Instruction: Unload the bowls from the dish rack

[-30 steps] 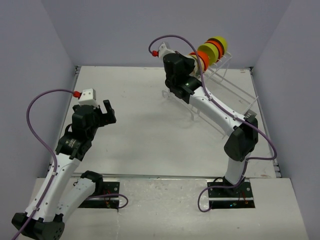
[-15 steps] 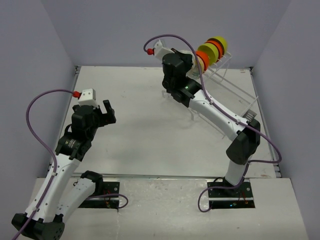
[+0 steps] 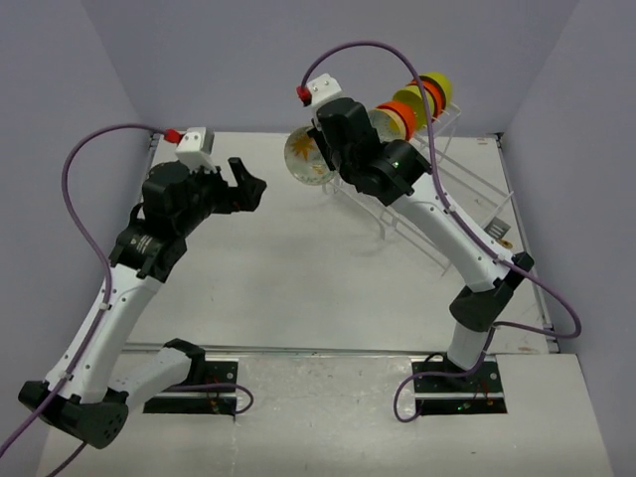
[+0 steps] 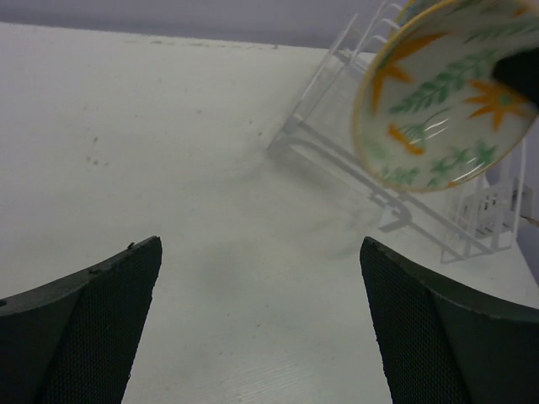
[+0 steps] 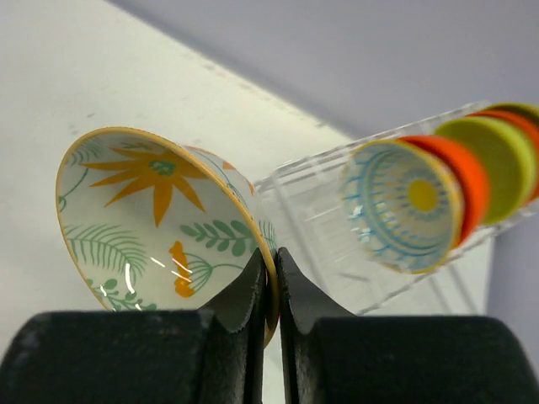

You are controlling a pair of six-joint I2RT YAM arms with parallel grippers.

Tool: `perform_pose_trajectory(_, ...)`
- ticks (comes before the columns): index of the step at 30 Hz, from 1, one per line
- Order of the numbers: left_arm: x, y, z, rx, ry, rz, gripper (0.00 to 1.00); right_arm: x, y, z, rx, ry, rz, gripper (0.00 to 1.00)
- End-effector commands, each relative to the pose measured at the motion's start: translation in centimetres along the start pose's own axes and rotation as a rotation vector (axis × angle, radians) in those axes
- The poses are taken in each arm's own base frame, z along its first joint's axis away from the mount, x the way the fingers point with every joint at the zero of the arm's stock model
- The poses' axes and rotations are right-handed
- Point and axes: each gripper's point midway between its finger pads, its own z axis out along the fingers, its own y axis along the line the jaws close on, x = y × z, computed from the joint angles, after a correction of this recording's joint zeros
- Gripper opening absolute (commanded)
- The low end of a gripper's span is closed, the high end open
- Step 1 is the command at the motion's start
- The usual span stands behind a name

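My right gripper [image 5: 276, 252] is shut on the rim of a cream bowl [image 5: 152, 219] painted with orange flowers and green leaves. It holds that bowl [image 3: 304, 159] on edge in the air, left of the dish rack [image 3: 452, 164]. In the white wire rack [image 5: 307, 206] stand more bowls: a cream one with yellow rim, blue pattern and yellow centre [image 5: 404, 206], an orange-red one [image 5: 461, 181] and a lime-green one [image 5: 493, 156]. My left gripper [image 3: 246, 185] is open and empty, pointing at the held bowl [image 4: 446, 93] from the left, a short gap away.
Grey walls close the table at the back and both sides. The rack [image 4: 362, 164] stretches along the right side toward the near edge. Purple cables loop above both wrists.
My right gripper has lifted the patterned bowl out of the rack and carried it left. The left arm has risen and reached forward and right toward it, still open.
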Motion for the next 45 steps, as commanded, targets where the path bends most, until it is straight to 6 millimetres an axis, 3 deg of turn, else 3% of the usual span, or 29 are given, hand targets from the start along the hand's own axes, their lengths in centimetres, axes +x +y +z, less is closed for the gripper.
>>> perform_pose_trajectory(1,-3.5,-5.3,1.4,0.139,-0.042,0.002,1.0,3.9,5.5,-0.7,-0.2,0.159,0.198,0.0)
perform_pose_trajectory(3,-2.6,-6.5,3.5,0.139,0.012,0.016,0.98,4.4,6.4,-0.3,-0.222,0.184,0.21,0.0)
perform_pose_trajectory(6,-4.1,-8.0,4.5,0.119,-0.016,0.033,0.91,4.3,7.7,-0.7,-0.29,0.192,0.25,0.0)
perform_pose_trajectory(9,-4.3,-7.2,5.4,0.019,-0.008,0.072,0.85,4.1,8.2,-1.2,-0.328,0.183,0.277,0.0)
perform_pose_trajectory(13,-2.5,-4.7,6.3,-0.109,0.071,0.134,0.79,4.5,8.3,-1.3,-0.342,0.19,0.281,0.0)
perform_pose_trajectory(17,-1.0,-3.9,6.6,-0.137,0.117,0.158,0.76,4.9,7.7,-1.0,-0.339,0.198,0.298,0.0)
perform_pose_trajectory(20,0.0,-3.8,6.8,-0.127,0.148,0.169,0.67,4.7,7.8,-1.4,-0.367,0.181,0.316,0.0)
perform_pose_trajectory(22,0.7,-3.9,7.1,-0.112,0.167,0.176,0.51,4.7,8.1,-1.4,-0.398,0.172,0.316,0.0)
perform_pose_trajectory(24,1.4,-4.4,7.4,-0.079,0.193,0.182,0.47,4.5,8.5,-1.9,-0.441,0.16,0.322,0.0)
perform_pose_trajectory(26,1.9,-5.0,7.7,-0.043,0.215,0.18,0.47,4.3,8.4,-2.0,-0.451,0.152,0.334,0.0)
perform_pose_trajectory(32,3.1,-4.8,8.1,-0.037,0.246,0.19,0.62,4.0,7.7,-1.9,-0.484,0.13,0.384,0.0)
perform_pose_trajectory(34,3.4,-4.7,8.2,-0.04,0.253,0.193,0.46,3.7,7.7,-2.3,-0.505,0.122,0.394,0.0)
perform_pose_trajectory(35,3.6,-4.6,8.3,-0.042,0.259,0.195,0.29,3.5,7.5,-2.4,-0.508,0.112,0.402,0.0)
perform_pose_trajectory(36,3.7,-4.7,8.5,-0.039,0.26,0.196,0.2,3.3,7.7,-2.5,-0.522,0.106,0.404,0.0)
perform_pose_trajectory(37,3.9,-4.6,8.7,-0.042,0.265,0.197,0.0,3.1,7.8,-2.6,-0.53,0.096,0.41,0.0)
perform_pose_trajectory(42,3.7,-4.7,9.1,-0.047,0.243,0.168,0.0,3.5,7.9,-2.3,-0.555,0.102,0.439,0.0)
perform_pose_trajectory(43,3.3,-4.1,9.2,-0.087,0.225,0.163,0.0,3.6,7.8,-2.1,-0.559,0.102,0.45,0.13)
perform_pose_trajectory(44,3.2,-3.6,9.4,-0.115,0.216,0.146,0.0,4.3,7.2,-1.5,-0.543,0.123,0.474,0.42)
perform_pose_trajectory(45,3.0,-2.4,9.7,-0.165,0.209,0.133,0.0,4.7,6.6,-1.4,-0.53,0.129,0.487,0.82)
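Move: The floral bowl hangs by its right-hand rim from the right fingers, its middle about 5 cm left of that hand and 2 cm ahead, level with it. For the open left gripper, that bowl is some 17 cm to the right, 10 cm ahead and 5 cm higher. From the right hand, the left gripper is roughly 22 cm left, 8 cm back and 5 cm lower; the blue-patterned bowl in the rack is about 15 cm right, 11 cm ahead and 4 cm lower. The floral bowl, still pinched by the right gripper, is lowered about 10 cm and brought some 4 cm back and left to meet the left hand, the wrist tipping down and its left side rising. The left hand swings right and forward, rising briefly before sinking, and shuts on the bowl's left rim. The right fingers then begin to open. ##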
